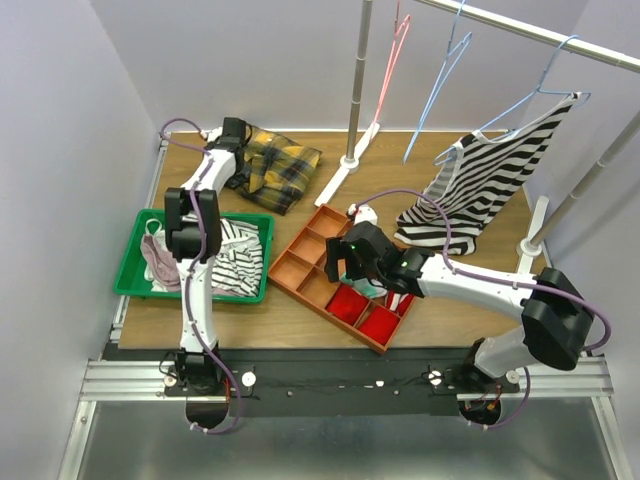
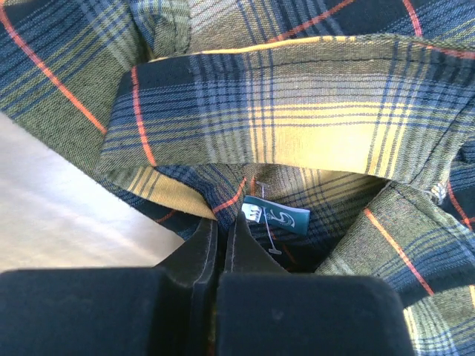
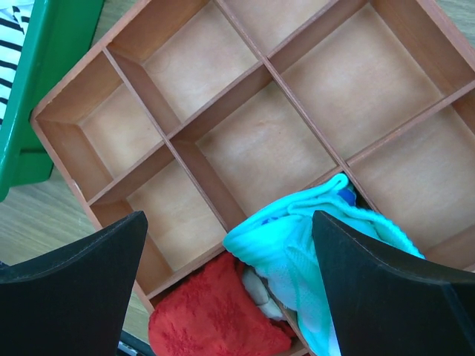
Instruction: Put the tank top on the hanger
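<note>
The tank top (image 1: 480,185), black-and-white zebra striped, hangs from the pale lavender-blue hanger (image 1: 540,90) on the rail at the back right, its hem resting on the table. My left gripper (image 1: 236,132) is at the far left of the table on the yellow plaid shirt (image 1: 275,165). In the left wrist view the left gripper (image 2: 225,216) is shut, pinching a fold of the plaid shirt (image 2: 260,119) beside its green label (image 2: 278,216). My right gripper (image 3: 228,219) is open, with nothing between its fingers, over the wooden tray (image 3: 215,178).
A green bin (image 1: 135,265) at the left holds a white striped cloth (image 1: 235,260). The compartment tray (image 1: 300,265) holds a teal cloth (image 3: 297,237) and a red cloth (image 3: 211,311). A pink hanger (image 1: 393,60) and a sky-blue hanger (image 1: 440,80) hang by the rack pole (image 1: 358,90).
</note>
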Robot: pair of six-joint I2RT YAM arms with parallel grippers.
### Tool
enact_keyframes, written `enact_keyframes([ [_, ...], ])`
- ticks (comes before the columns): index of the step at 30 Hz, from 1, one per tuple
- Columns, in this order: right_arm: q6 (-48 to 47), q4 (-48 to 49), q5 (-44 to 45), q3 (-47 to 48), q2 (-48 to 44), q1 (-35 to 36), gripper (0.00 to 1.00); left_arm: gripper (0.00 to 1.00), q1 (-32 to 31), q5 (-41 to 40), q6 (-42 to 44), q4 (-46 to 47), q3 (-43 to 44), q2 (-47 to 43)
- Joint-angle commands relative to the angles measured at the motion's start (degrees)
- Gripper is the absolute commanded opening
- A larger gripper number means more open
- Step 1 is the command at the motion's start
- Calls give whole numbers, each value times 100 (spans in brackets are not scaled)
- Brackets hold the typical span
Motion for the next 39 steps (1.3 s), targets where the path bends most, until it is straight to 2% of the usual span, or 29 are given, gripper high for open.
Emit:
enact_keyframes([
  [1, -136, 76, -180, 237, 168, -47, 100, 0, 394, -465, -622, 390, -1448, -768],
  [7, -110, 50, -180, 264, 273, -109, 100, 0, 1009, -457, -1044, 1042, -2497, -1543],
  [12, 57, -231, 180, 255, 309, -293, 100, 0, 1167, -501, -1185, 1288, -2753, -1763],
  [25, 576, -671, 901, -395, -579, -864, 100, 0, 1370, -18, -1194, 1446, -1954, -1192],
  [28, 620, -618, 884, -606, -737, -1101, 100, 15, 1361, 166, -1071, 1666, -2049, -1235],
  [29, 620, -592, 875, -641, -755, -1145, 100, 28, 1361, 245, -1071, 1753, -2111, -1322],
  [31, 594, -539, 805, -650, -764, -1286, 100, 44, 1326, 473, -1001, 1991, -2330, -1428],
  [32, 568, -487, 787, -650, -755, -1321, 100, 57, 1317, 536, -966, 2052, -2375, -1533],
  [36, 480, -460, 787, -554, -667, -1462, 100, 74, 1212, 808, -816, 2228, -2525, -1850],
  [39, 427, -390, 787, -510, -614, -1602, 100, 77, 1115, 932, -728, 2264, -2647, -2157],
])
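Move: The plaid shirt is already pinched at its near left edge by the left hand, its middle about 9 cm to that hand's right and 3 cm ahead. It is taken to the bare table behind the green basket, some 11 cm left and level; the basket's middle is 17 cm back and 10 cm left. The shirt lies about 20 cm ahead and 14 cm left of the right hand, and the hanging striped top's hem about 22 cm right and 5 cm ahead. The plaid shirt is dragged over the table towards the far left corner: the left hand keeps its pinch, pulls about 12 cm left and 7 cm back while turning some 20 degrees counter-clockwise, then eases forward and slightly up, opens and lets go. The open, empty right hand swings about 11 cm right and a little forward over the compartment tray, towards the hanging striped top, turning clockwise. ##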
